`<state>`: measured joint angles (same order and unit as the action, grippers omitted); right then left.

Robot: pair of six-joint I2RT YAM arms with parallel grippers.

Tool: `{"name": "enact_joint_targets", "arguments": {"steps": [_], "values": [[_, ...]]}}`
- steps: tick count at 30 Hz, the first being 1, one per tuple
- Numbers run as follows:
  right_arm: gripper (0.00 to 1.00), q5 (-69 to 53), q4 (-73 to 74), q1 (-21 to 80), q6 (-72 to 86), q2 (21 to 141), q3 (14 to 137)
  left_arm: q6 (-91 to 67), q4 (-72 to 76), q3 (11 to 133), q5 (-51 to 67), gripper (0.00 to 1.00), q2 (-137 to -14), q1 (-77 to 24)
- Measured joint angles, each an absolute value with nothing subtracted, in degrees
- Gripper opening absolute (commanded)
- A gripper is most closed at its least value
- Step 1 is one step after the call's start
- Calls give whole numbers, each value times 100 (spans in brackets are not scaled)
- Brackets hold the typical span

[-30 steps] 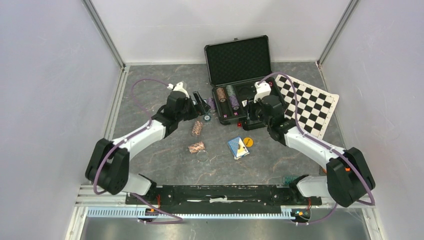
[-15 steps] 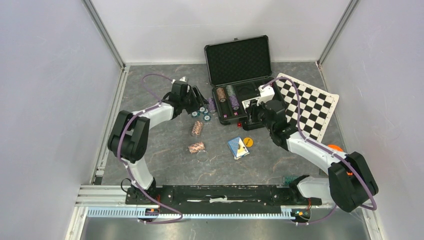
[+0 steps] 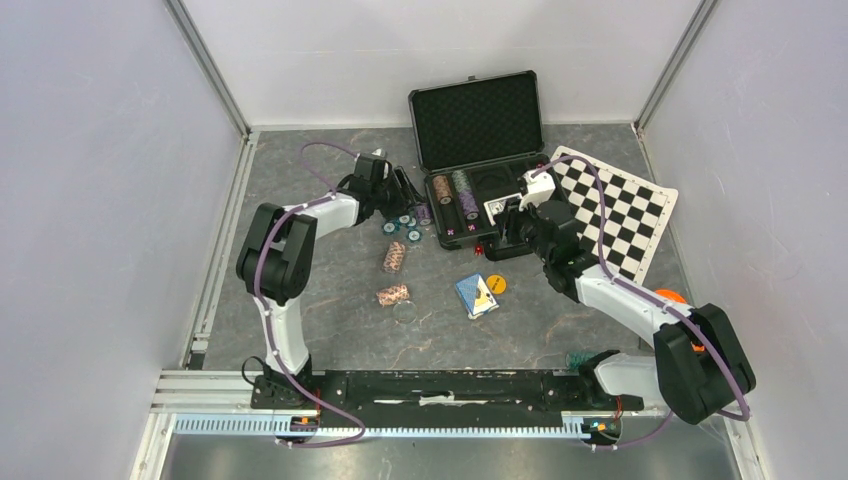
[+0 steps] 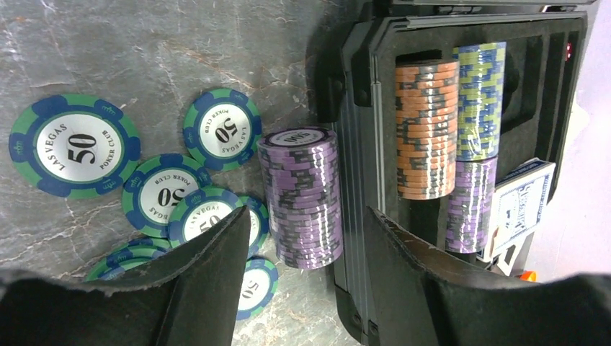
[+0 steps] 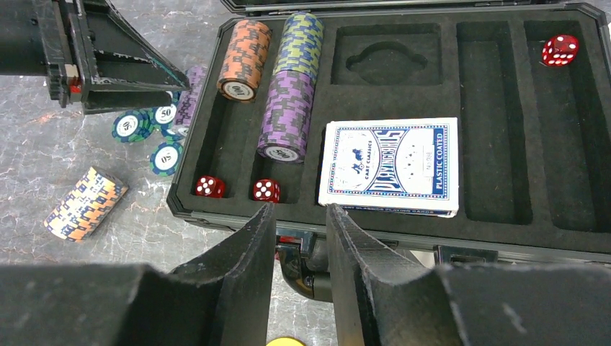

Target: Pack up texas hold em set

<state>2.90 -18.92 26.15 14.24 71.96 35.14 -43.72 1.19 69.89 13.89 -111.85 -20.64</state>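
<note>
The black case (image 3: 478,122) lies open, with an orange chip stack (image 5: 243,59), a purple stack (image 5: 287,119), a blue card deck (image 5: 389,166) and red dice (image 5: 266,190) in its foam. A loose purple chip stack (image 4: 299,198) lies against the case's left wall. My left gripper (image 4: 306,223) is open around that stack's near end, no contact showing. Teal chips (image 4: 76,144) lie flat to its left. My right gripper (image 5: 299,209) is part open above the case's handle (image 5: 339,263) at the front edge. On the table lie another deck (image 3: 476,295) and the yellow button (image 3: 496,284).
Two brown-white chip stacks (image 3: 394,257) lie on their sides in front of the teal chips. The checkered mat (image 3: 615,205) lies right of the case. An orange toy (image 3: 668,296) peeks out behind my right arm. Grey walls enclose the table.
My left arm has stretched back toward the case and its jaws have narrowed around the purple stack. Several teal chips now lie spread flat. The right gripper has hardly moved.
</note>
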Motion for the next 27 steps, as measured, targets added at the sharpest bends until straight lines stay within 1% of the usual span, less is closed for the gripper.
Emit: {"name": "enact_joint_targets", "arguments": {"steps": [6, 9, 13, 15, 17, 18, 19, 20, 21, 22, 27], "values": [[37, 167, -1975, 2528, 1498, 7212, 3452, -4410, 12, 7190, 1409, 57, -11452, -2091], [37, 97, -2025, 2499, 1533, 7273, 3450, -4456, -23, 7352, 1439, 57, -11625, -2132], [37, -23, -2056, 2491, 1568, 7325, 3444, -4471, -145, 7566, 1470, 62, -11830, -2152], [37, -51, -2084, 2484, 1579, 7325, 3430, -4473, -248, 7671, 1476, 62, -11887, -2137], [37, -93, -2099, 2471, 1586, 7325, 3415, -4471, -379, 7776, 1476, 57, -11924, -2123], [37, -102, -2099, 2462, 1586, 7325, 3411, -4471, -438, 7830, 1490, 52, -11948, -2117], [37, -108, -2099, 2458, 1588, 7325, 3404, -4471, -438, 7854, 1487, 44, -11968, -2117], [37, -110, -2104, 2456, 1588, 7323, 3393, -4473, -438, 7883, 1498, 38, -12001, -2119], [37, -115, -2115, 2447, 1588, 7321, 3382, -4484, -421, 7911, 1535, 34, -12031, -2123], [37, -121, -2123, 2443, 1590, 7321, 3371, -4482, -425, 7924, 1540, 32, -12033, -2123], [37, -130, -2141, 2388, 1623, 7293, 3299, -4477, -421, 7915, 1520, 32, -12014, -2128]]}}
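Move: The purple chip stack lying beside the case is about 2 cm to the left hand's right, 1 cm nearer the base and 4 cm below. The loose green-and-blue chips are centred roughly 5 cm left of that stack and 2 cm nearer the base; the orange stack in the case is some 5 cm to the stack's right and 5 cm farther out. From the right hand, the purple stack is about 20 cm left, 6 cm ahead and 12 cm below. The purple stack on the table is straddled and then pinched from both sides: the left hand sinks about 2.5 cm while easing some 1.5 cm right and as much forward, tipping down about 5 degrees. Nearly stopped, it closes its half-open fingers onto the stack's sides, one pad between the stack and the case wall. ##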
